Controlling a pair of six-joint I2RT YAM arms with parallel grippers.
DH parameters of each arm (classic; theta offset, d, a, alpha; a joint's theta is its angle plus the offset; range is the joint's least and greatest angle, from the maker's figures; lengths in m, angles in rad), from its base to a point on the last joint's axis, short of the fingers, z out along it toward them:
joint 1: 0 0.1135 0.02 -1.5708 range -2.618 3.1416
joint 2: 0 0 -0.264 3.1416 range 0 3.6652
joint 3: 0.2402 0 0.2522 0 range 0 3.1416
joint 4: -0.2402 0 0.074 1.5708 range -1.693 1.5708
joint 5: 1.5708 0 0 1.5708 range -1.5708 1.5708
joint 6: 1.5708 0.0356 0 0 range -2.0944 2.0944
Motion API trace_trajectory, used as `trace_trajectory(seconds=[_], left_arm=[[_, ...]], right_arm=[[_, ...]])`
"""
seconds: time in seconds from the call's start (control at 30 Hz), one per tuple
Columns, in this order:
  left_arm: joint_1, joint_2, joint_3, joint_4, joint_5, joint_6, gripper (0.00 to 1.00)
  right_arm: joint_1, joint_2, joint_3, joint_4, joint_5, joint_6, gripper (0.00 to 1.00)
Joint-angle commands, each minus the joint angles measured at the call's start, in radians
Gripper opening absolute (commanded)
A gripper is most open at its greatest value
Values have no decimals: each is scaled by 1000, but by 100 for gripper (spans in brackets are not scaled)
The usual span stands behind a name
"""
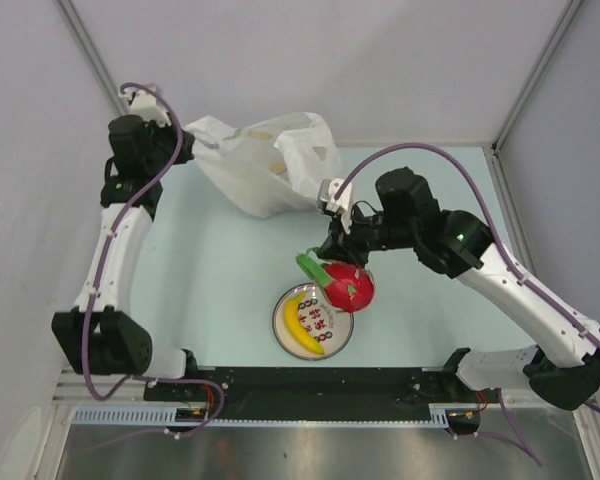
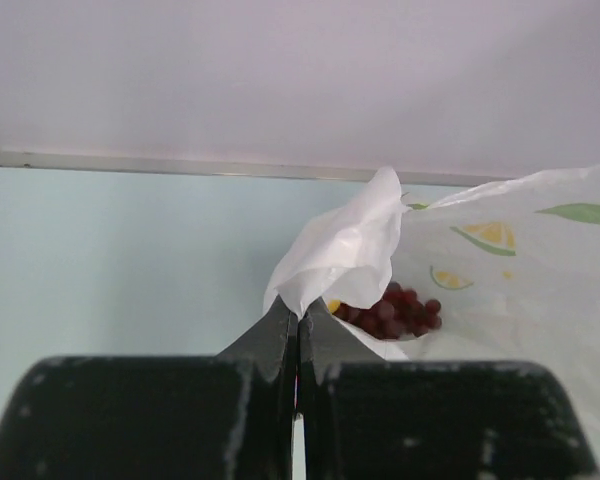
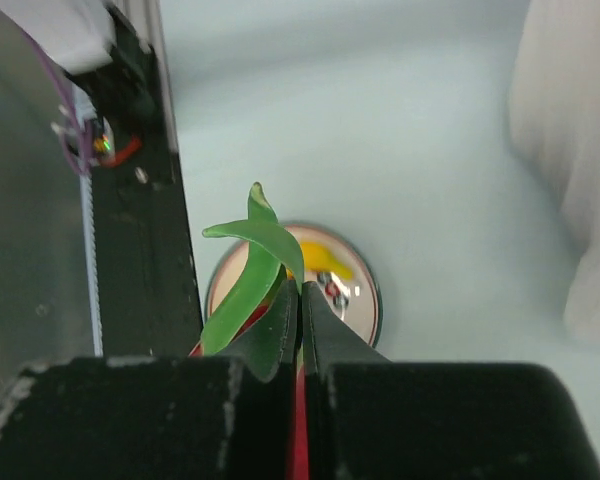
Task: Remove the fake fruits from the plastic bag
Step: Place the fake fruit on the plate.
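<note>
The white plastic bag point(image 1: 265, 165) lies at the back of the table, and my left gripper point(image 1: 192, 148) is shut on its left edge. In the left wrist view the jaws point(image 2: 300, 315) pinch a fold of the bag point(image 2: 345, 245). Dark red grapes point(image 2: 395, 310) and a bit of yellow show inside the bag's mouth. My right gripper point(image 1: 327, 258) is shut on the green leaves point(image 3: 248, 268) of the red fruit point(image 1: 352, 287), which hangs over the plate's far right rim. A yellow banana point(image 1: 300, 322) lies on the plate.
The round white plate point(image 1: 283, 312) with red marks sits near the front middle, just ahead of the black rail point(image 1: 310, 380) along the near edge. White walls enclose the back and both sides.
</note>
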Motion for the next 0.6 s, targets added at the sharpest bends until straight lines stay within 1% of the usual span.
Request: trace_trajectory(seconds=[0.0,0.07,0.1,0.2,0.23,0.37,0.57], left_arm=[[19,-169,-158,-4,85,-32,0],[19,-244,-226,23,147,-75,0],[19,-270,-286,36,161,-90,0],[19,-337,-354,33,194,-112,0],[19,-349,-360,22,190,-100,0],[19,-399,-386,2,167,-75,0],[19,-444,-420,34,182,-80,0]], right_arm=[[3,-9,-113,-56,126,-42,0],[11,26,-118,-57,177,-31,0],[11,62,-120,-52,204,6,0],[4,106,-140,-4,226,78,0],[7,114,-163,24,235,98,0],[17,180,-175,27,244,139,0],[54,269,-175,72,281,156,0]])
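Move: The plate lies almost straight under the right hand, which already holds the red fruit by its green top: roughly 32 cm below, 2 cm ahead and 2 cm left. The banana rests on its left part, some 3 cm left of its middle. The bag is about 33 cm ahead of the right hand, 14 cm left and 22 cm lower. From the left hand, the plate is roughly 26 cm back, 30 cm right and 32 cm down. Right hand lowers the gripped red fruit about 17 cm towards the plate, fingers tipping down; left drags the bag back. ##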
